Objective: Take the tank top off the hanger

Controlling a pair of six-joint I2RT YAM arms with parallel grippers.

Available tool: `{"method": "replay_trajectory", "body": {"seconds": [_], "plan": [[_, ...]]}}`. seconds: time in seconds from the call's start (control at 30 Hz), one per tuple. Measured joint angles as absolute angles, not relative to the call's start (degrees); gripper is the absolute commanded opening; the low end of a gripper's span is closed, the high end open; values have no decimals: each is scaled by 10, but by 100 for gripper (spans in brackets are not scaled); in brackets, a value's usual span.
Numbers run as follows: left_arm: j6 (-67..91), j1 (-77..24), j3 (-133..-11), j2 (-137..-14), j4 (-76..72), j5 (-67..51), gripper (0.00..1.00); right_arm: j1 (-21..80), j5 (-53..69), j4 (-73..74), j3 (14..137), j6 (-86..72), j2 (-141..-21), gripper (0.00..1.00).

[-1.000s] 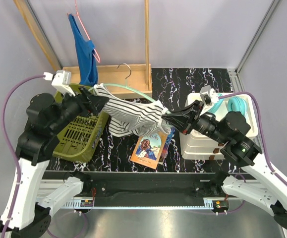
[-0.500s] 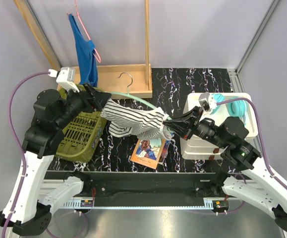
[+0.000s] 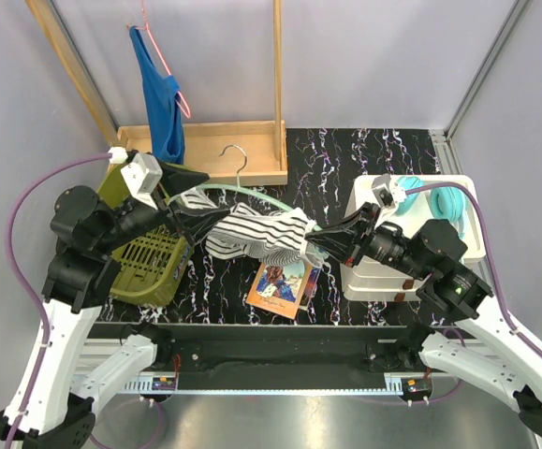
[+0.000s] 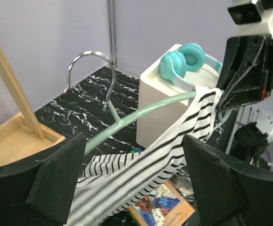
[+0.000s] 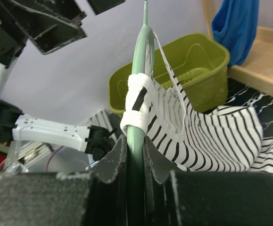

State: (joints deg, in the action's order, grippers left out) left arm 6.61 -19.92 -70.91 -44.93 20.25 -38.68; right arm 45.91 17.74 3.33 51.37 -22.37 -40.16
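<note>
The striped tank top (image 3: 256,232) hangs bunched below the mint-green hanger (image 3: 252,193), with one strap still looped round the hanger's right end. The hanger's left arm is bare. My left gripper (image 3: 188,201) is open at the cloth's left end. In the left wrist view the striped tank top (image 4: 145,165) runs loosely between the wide-apart fingers of the left gripper (image 4: 135,169), under the hanger (image 4: 141,113). My right gripper (image 3: 319,238) is shut on the hanger's right tip. The right wrist view shows the right gripper (image 5: 136,146) clamping the hanger (image 5: 140,94), with the tank top (image 5: 211,127) beside it.
An olive basket (image 3: 149,248) sits under the left arm. A book (image 3: 285,276) lies below the cloth. A white box (image 3: 383,253) carries teal headphones (image 3: 448,201) at the right. Behind stands a wooden rack (image 3: 214,150) with a blue garment (image 3: 158,94) on a pink hanger.
My left gripper has opened and moved a little to the right. The tank top's left end has slid off the hanger's left arm and sagged. The right gripper keeps its hold.
</note>
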Motion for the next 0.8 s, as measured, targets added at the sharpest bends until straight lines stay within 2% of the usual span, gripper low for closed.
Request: {"method": "replay_trajectory", "body": {"seconds": [0.3, 0.6, 0.7, 0.73, 0.8], "plan": [[-36, -199, -707, -475, 203, -426, 68, 459, 220, 63, 531, -263, -404, 0], [-49, -200, -670, -470, 209, -440, 68, 459, 222, 72, 531, -273, -379, 0], [-42, -200, -665, -482, 212, -440, 55, 459, 222, 72, 531, -276, -380, 0], [-39, -200, -665, -487, 212, -440, 44, 459, 223, 72, 531, -277, -380, 0], [-30, -199, -665, -500, 212, -437, 30, 459, 225, 72, 531, -280, -381, 0]]}}
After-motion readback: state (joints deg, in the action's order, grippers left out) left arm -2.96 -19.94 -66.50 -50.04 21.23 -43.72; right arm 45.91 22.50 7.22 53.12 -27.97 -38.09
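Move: The left half of the pale green hanger, just left of the hook's foot, lies about 4 cm ahead of the left hand, 1 cm to its right and 5 cm below; its metal hook is some 7 cm ahead, 5 cm right and 3 cm below. The middle of the striped tank top is roughly 8 cm right, 7 cm back and 12 cm below. From the right hand, already shut on the hanger's right end, that left half is about 21 cm left and 10 cm ahead. The left hand sinks about 5.5 cm onto the hanger's left half, easing some 2.5 cm forward and a little right with a slight roll of its left side upward, while its wide-open fingers close to about half open on either side of the hanger bar. The right hand keeps its pinch on the hanger's right end and draws it back about 2.5 cm, rising slightly and turning about 5 degrees counter-clockwise, which brings the bar back under the left fingers. ##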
